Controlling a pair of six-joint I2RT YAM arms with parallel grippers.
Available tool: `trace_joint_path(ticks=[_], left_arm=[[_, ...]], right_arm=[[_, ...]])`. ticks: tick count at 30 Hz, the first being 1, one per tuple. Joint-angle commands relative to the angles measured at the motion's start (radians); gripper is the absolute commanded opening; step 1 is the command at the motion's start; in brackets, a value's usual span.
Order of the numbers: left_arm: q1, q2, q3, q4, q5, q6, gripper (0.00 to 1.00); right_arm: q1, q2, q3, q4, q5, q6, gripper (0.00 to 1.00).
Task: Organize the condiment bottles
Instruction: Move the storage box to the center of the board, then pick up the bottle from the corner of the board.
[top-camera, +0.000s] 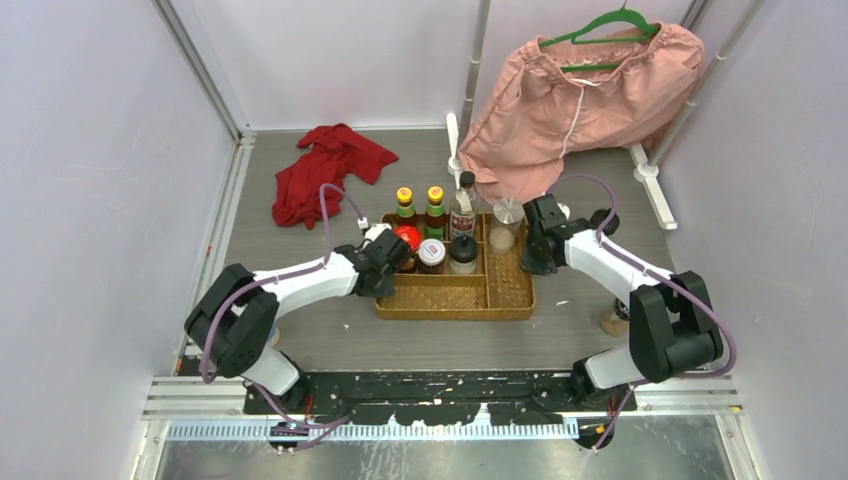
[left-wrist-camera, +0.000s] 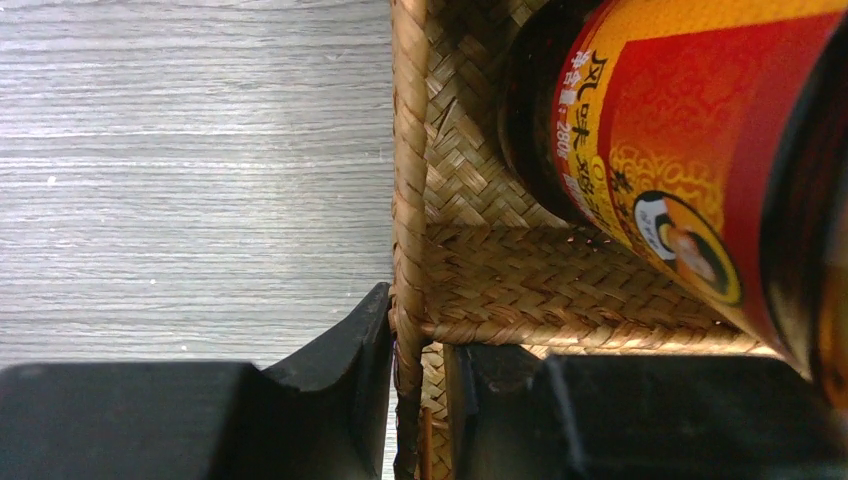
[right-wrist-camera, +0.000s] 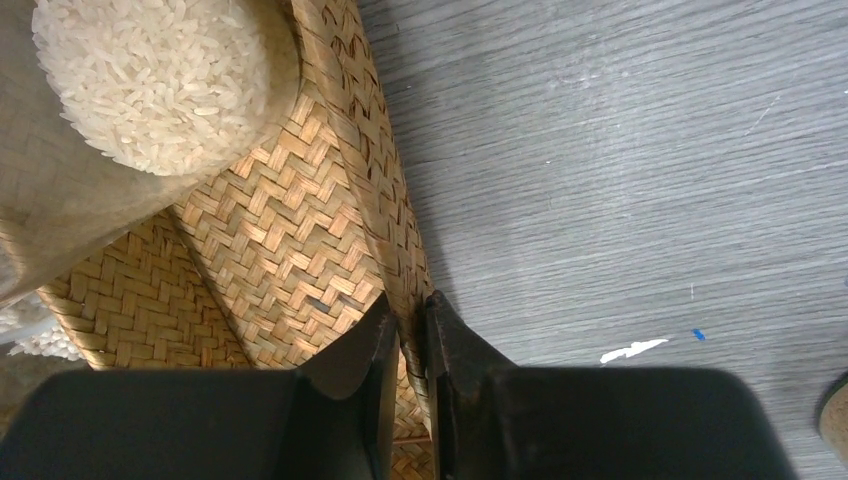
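Observation:
Several condiment bottles stand in the woven wicker tray (top-camera: 455, 298): two yellow-capped green-labelled sauces (top-camera: 405, 206) (top-camera: 435, 208), a tall black-capped clear bottle (top-camera: 464, 210), a silver-lidded jar (top-camera: 507, 222), and red- (top-camera: 407, 239), white- (top-camera: 431, 252) and black-lidded (top-camera: 462, 250) jars. My left gripper (top-camera: 385, 264) (left-wrist-camera: 415, 350) is shut on the tray's left wall (left-wrist-camera: 408, 180), beside a red-and-yellow labelled jar (left-wrist-camera: 680, 170). At the opposite side, my right gripper (top-camera: 536, 256) (right-wrist-camera: 410, 335) is shut on the tray's right wall (right-wrist-camera: 385, 210), near a jar of rice (right-wrist-camera: 150, 90).
A red cloth (top-camera: 330, 170) lies at the back left. Pink shorts on a green hanger (top-camera: 585, 95) hang at the back right against a white rack post (top-camera: 474, 70). A small cork-coloured object (top-camera: 612, 322) sits on the table by the right arm.

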Motion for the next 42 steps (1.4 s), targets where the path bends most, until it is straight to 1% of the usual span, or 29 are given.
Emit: trace_joint_path(ticks=[1,5,7,10,11,13,15,16,19,24,26,28,30,32,33,35,39,42], left_arm=[[0.011,0.023,0.069,0.094,-0.004,0.026,0.25],[0.011,0.023,0.093,0.071,-0.007,0.033,0.25],[0.011,0.009,0.099,0.053,-0.005,0.034,0.27],[0.011,-0.035,0.099,0.018,-0.002,0.034,0.31],[0.011,-0.053,0.101,0.0,-0.004,0.033,0.33],[0.011,-0.093,0.102,-0.038,-0.008,0.034,0.39],[0.011,-0.134,0.101,-0.08,-0.013,0.033,0.45],[0.011,-0.154,0.1,-0.099,-0.013,0.032,0.46],[0.011,-0.212,0.099,-0.15,-0.007,0.03,0.47],[0.011,-0.338,0.08,-0.232,-0.013,0.021,0.47],[0.011,-0.395,0.083,-0.28,-0.043,0.022,0.47],[0.011,-0.438,0.105,-0.339,-0.085,0.025,0.48],[0.013,-0.457,0.155,-0.429,-0.144,0.01,0.56],[0.016,-0.463,0.199,-0.525,-0.203,-0.005,0.68],[0.021,-0.468,0.21,-0.541,-0.213,-0.006,0.73],[0.047,-0.487,0.208,-0.553,-0.198,-0.002,0.78],[0.119,-0.558,0.135,-0.476,-0.08,0.026,0.78],[0.126,-0.581,0.102,-0.461,-0.053,0.031,0.78]], right_arm=[[-0.036,0.068,0.028,0.122,-0.007,0.018,0.01],[-0.046,0.081,0.034,0.127,-0.021,0.009,0.02],[-0.048,0.074,0.031,0.124,-0.028,0.008,0.07],[-0.047,0.041,0.02,0.115,-0.032,0.009,0.27],[-0.047,0.026,0.017,0.11,-0.031,0.009,0.38],[-0.048,-0.005,0.013,0.096,-0.03,0.009,0.53],[-0.047,-0.038,0.01,0.077,-0.028,0.009,0.63],[-0.046,-0.056,0.008,0.067,-0.027,0.01,0.69],[-0.046,-0.108,0.008,0.032,-0.021,0.011,0.76],[-0.047,-0.199,0.013,-0.05,0.007,0.007,0.78],[-0.047,-0.231,0.023,-0.094,0.031,0.0,0.8],[-0.047,-0.266,0.033,-0.138,0.087,-0.004,0.8],[-0.049,-0.296,0.046,-0.185,0.146,0.003,0.82],[-0.05,-0.325,0.056,-0.23,0.207,0.028,0.85],[-0.053,-0.338,0.057,-0.246,0.23,0.039,0.87],[-0.07,-0.372,0.058,-0.265,0.265,0.058,0.88],[-0.138,-0.402,0.094,-0.277,0.285,0.034,0.88],[-0.208,-0.358,0.141,-0.259,0.272,-0.015,0.88]])
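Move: Both hands have a side wall of the storage box between their fingers, so the box's middle is some 15 cm right and 4 cm ahead of the left hand, and about 16 cm left and level with the right hand. From the left hand the red-lidded jar stands 6 cm ahead and 4 cm right, the white-lidded jar 6 cm ahead and 9 cm right. From the right hand the rice jar is 6 cm ahead and 7 cm left, the loose black-capped shaker 6 cm ahead and 11 cm right. After a brief stay on the walls, the left hand lifts its slightly parted fingers straight up off the left rim, rises about 15 cm in all, then swings some 8 cm left over open table and a little back, spreading its fingers wide and tipping them outward about 15 degrees. The right hand first opens to let go of the right wall, inching forward, then climbs about 9 cm and backs away some 8 cm to its right and slightly towards the base, fingers wide, tilting up and turning a little clockwise. ##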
